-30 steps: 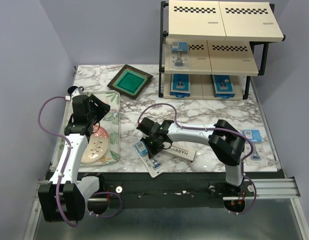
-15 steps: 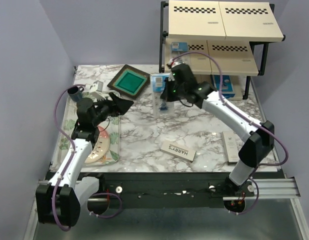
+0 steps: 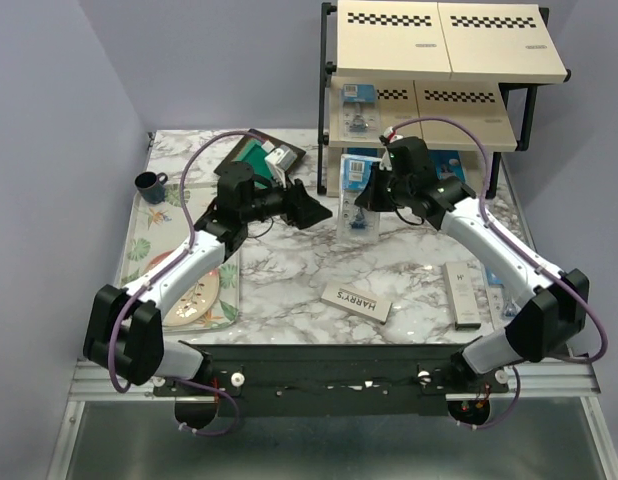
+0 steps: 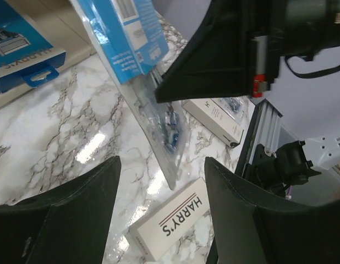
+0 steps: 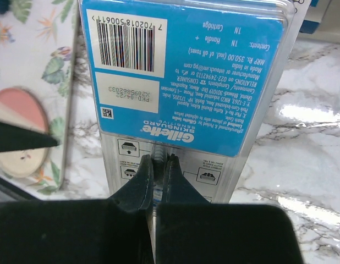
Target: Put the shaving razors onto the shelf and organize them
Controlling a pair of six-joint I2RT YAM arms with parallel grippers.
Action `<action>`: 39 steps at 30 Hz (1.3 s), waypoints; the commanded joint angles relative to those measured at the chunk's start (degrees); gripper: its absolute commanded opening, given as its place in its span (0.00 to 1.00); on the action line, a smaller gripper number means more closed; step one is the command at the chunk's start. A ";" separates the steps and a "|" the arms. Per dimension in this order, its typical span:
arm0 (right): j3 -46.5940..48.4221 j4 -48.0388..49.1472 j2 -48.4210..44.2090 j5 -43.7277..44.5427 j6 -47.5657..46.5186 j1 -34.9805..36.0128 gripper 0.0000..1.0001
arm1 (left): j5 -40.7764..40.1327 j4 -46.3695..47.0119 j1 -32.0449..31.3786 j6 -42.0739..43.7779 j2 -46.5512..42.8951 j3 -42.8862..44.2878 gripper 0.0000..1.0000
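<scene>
My right gripper (image 3: pixel 369 196) (image 5: pixel 159 162) is shut on the middle of a clear blister pack with a light-blue card (image 3: pixel 356 192) (image 5: pixel 181 71). It holds the pack upright above the marble, in front of the shelf (image 3: pixel 444 120). My left gripper (image 3: pixel 311 211) (image 4: pixel 162 163) is open and empty, just left of that pack (image 4: pixel 138 38). Two white HARRY'S boxes (image 3: pixel 356 300) (image 3: pixel 461 293) lie on the table; the nearer one (image 4: pixel 173 225) shows below the left fingers. The shelf's middle board carries one blister pack (image 3: pixel 357 106). A dark-blue box (image 3: pixel 447 168) (image 4: pixel 18 49) lies on the bottom board.
A floral tray (image 3: pixel 149 245) holding a pink dish (image 3: pixel 194 298) lies at the left, with a dark mug (image 3: pixel 149 184) behind it. A dark frame with a green centre (image 3: pixel 251 152) sits behind the left arm. Another blister pack (image 3: pixel 503 300) lies at the right edge, partly hidden.
My right arm has carried the blister pack from the front of the table up to the shelf. My left arm has swung from the tray toward the table's middle, still open.
</scene>
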 commanded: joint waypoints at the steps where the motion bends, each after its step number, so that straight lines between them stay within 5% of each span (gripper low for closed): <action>1: -2.75 3.22 -5.33 -4.28 1.42 -0.27 0.01 | -4.86 -0.19 -3.47 1.43 3.95 3.44 0.70; 9: -7.67 4.27 -9.55 -5.60 0.02 -0.79 0.01 | -4.86 2.80 -7.87 -1.03 9.23 5.02 0.66; 15: -10.48 4.36 -10.69 -9.20 -2.09 -0.97 0.01 | -4.87 5.18 -9.02 -5.16 11.95 5.55 0.49; 20: -12.42 4.54 -12.10 -10.43 -3.24 -1.14 0.01 | -1.88 9.56 -9.02 -8.50 14.50 6.17 0.16; 22: -12.86 4.10 -12.89 -11.22 -4.73 -2.02 0.14 | 0.22 11.23 -8.93 -9.20 14.86 6.08 0.05; 26: -13.91 2.96 -15.96 -20.49 -10.78 -6.58 0.72 | 2.95 18.33 -7.53 -13.15 14.42 3.46 0.00; 30: -17.24 1.99 -19.47 -37.99 -16.67 -14.40 0.87 | 6.46 24.59 -4.98 -19.57 13.71 1.42 0.00; 39: -29.01 10.84 -16.15 -69.13 -17.94 -19.69 0.88 | 11.39 31.54 -3.04 -33.63 14.33 3.70 0.00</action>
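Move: The razor pack hangs upright in the right hand's pinch, its middle about 2 cm ahead of those fingers; the open left fingertips wait some 8 cm to the right hand's left, 3 cm back and 4 cm higher. From the left hand the pack's middle is about 9 cm right, 4 cm ahead and 3 cm down. The Harry's box lies on the table 14 cm back from the right hand and 20 cm below; the shelved razor box is roughly 20 cm ahead of it, 15 cm below. The razor pack is drawn back about 4 cm by the right hand, while the left reaches some 7 cm right and 4 cm down and shuts its fingers on the pack's near side. The right fingers then open wide and that hand backs away another 6 cm, turning counter-clockwise, as the left lifts the pack about 4 cm and eases back left. ##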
